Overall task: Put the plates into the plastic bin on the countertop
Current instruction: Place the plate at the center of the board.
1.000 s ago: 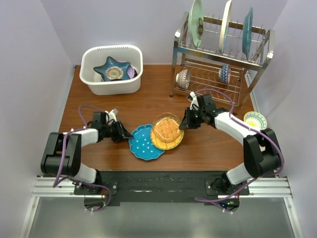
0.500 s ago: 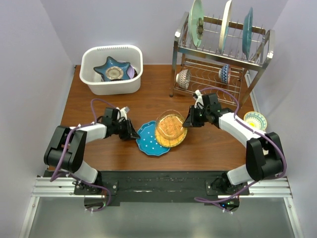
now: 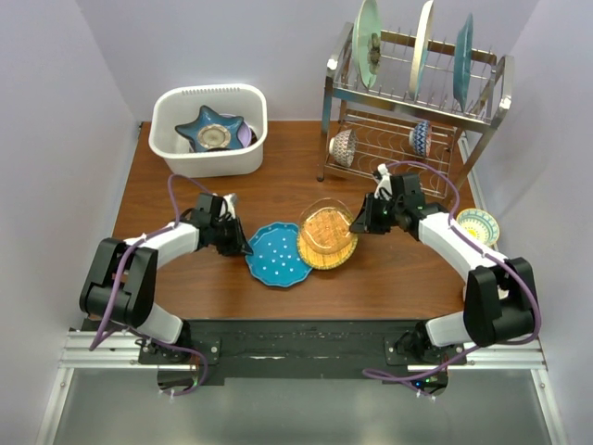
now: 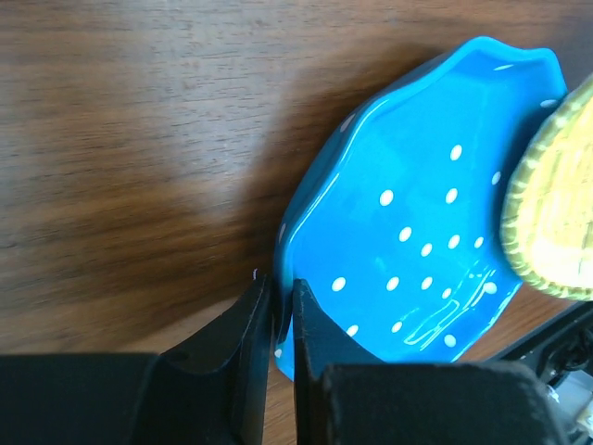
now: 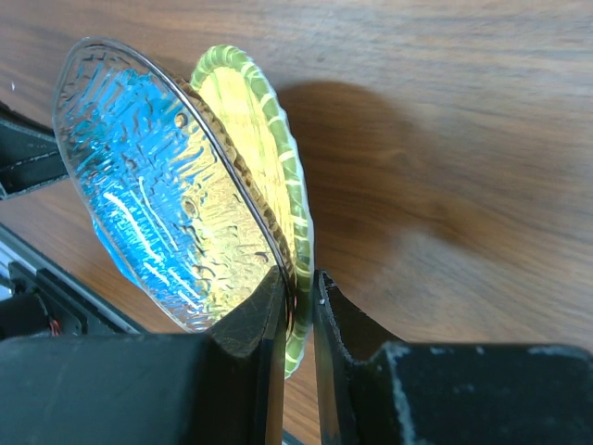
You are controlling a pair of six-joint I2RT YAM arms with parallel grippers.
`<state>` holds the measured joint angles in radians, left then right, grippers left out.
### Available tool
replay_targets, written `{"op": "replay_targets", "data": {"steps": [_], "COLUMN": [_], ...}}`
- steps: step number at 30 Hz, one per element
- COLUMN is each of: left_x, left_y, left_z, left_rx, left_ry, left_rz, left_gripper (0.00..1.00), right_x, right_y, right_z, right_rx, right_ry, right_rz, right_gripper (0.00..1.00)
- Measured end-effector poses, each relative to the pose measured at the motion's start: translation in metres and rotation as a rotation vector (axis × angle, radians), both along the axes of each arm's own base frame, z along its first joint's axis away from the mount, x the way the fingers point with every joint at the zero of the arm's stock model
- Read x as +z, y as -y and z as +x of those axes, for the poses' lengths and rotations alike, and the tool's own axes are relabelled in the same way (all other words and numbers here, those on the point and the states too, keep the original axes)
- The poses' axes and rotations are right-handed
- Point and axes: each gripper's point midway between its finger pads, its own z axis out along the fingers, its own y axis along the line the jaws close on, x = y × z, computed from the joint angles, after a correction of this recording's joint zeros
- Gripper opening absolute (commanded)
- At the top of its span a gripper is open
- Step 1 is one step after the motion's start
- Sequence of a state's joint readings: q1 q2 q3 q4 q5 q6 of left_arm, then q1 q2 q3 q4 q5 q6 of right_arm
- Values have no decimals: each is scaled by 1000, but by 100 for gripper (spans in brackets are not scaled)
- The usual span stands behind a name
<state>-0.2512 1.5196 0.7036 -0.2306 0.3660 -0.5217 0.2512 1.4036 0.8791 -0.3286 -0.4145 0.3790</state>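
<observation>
A blue dotted plate (image 3: 278, 255) (image 4: 417, 241) lies on the countertop (image 3: 278, 190). My left gripper (image 3: 243, 247) (image 4: 283, 289) is shut on its left rim. To its right a clear textured glass plate (image 3: 324, 222) (image 5: 167, 185) leans tilted over an amber plate with a greenish rim (image 3: 334, 255) (image 5: 278, 158). My right gripper (image 3: 359, 225) (image 5: 301, 283) is shut on their right edges, and both rims sit between its fingers. The amber plate overlaps the blue one's right edge. The white plastic bin (image 3: 213, 165) stands at the back left and holds a blue star-shaped plate (image 3: 211, 130) and a lavender sliver (image 3: 245, 135).
A steel wire rack (image 3: 482, 116) stands at the back right with three upright plates (image 3: 367, 42) on top and two small bowls (image 3: 343, 146) below. A small patterned dish (image 3: 477, 224) lies by the right arm. The black front edge (image 3: 296, 329) runs close in front of the plates.
My left jaws have closed onto the blue plate's rim, and the plate has slid slightly away from the front edge. The right gripper has carried its two plates a little to the right.
</observation>
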Motion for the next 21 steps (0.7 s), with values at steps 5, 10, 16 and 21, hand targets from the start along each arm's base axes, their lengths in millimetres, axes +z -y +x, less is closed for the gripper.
{"op": "replay_targets", "data": {"steps": [5, 10, 16, 21], "left_x": [0, 1, 1, 1], "left_y": [-7, -26, -52, -61], "left_z": [1, 6, 8, 7], "left_rx": [2, 33, 72, 74], "left_ry": [-6, -14, -28, -34], "left_rz": [33, 59, 90, 106], "left_gripper": [0, 0, 0, 0], "right_x": [-6, -21, -41, -57], "right_y": [8, 14, 13, 13], "right_z": [0, -5, -8, -8], "right_rx": [-19, -31, -29, -30], "right_ry": [-9, -40, -73, -100], "right_rz": [-5, -12, 5, 4], "right_gripper": [7, 7, 6, 8]}}
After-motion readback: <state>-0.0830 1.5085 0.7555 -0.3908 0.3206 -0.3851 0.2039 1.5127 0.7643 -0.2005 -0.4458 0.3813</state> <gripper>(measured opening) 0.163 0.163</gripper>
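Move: The left hand pinches the near rim of the blue plate, whose middle lies about 9 cm to its right and 1 cm back. The right hand holds the yellow plate and glass dish together; their clear counter spot is some 7 cm left, 2 cm back and 10 cm below. From that right hand the blue plate is roughly 21 cm left, 6 cm back and 9 cm below. Left hand drags the pinched blue plate about 6 cm left while the right lowers its stack about 6 cm. ##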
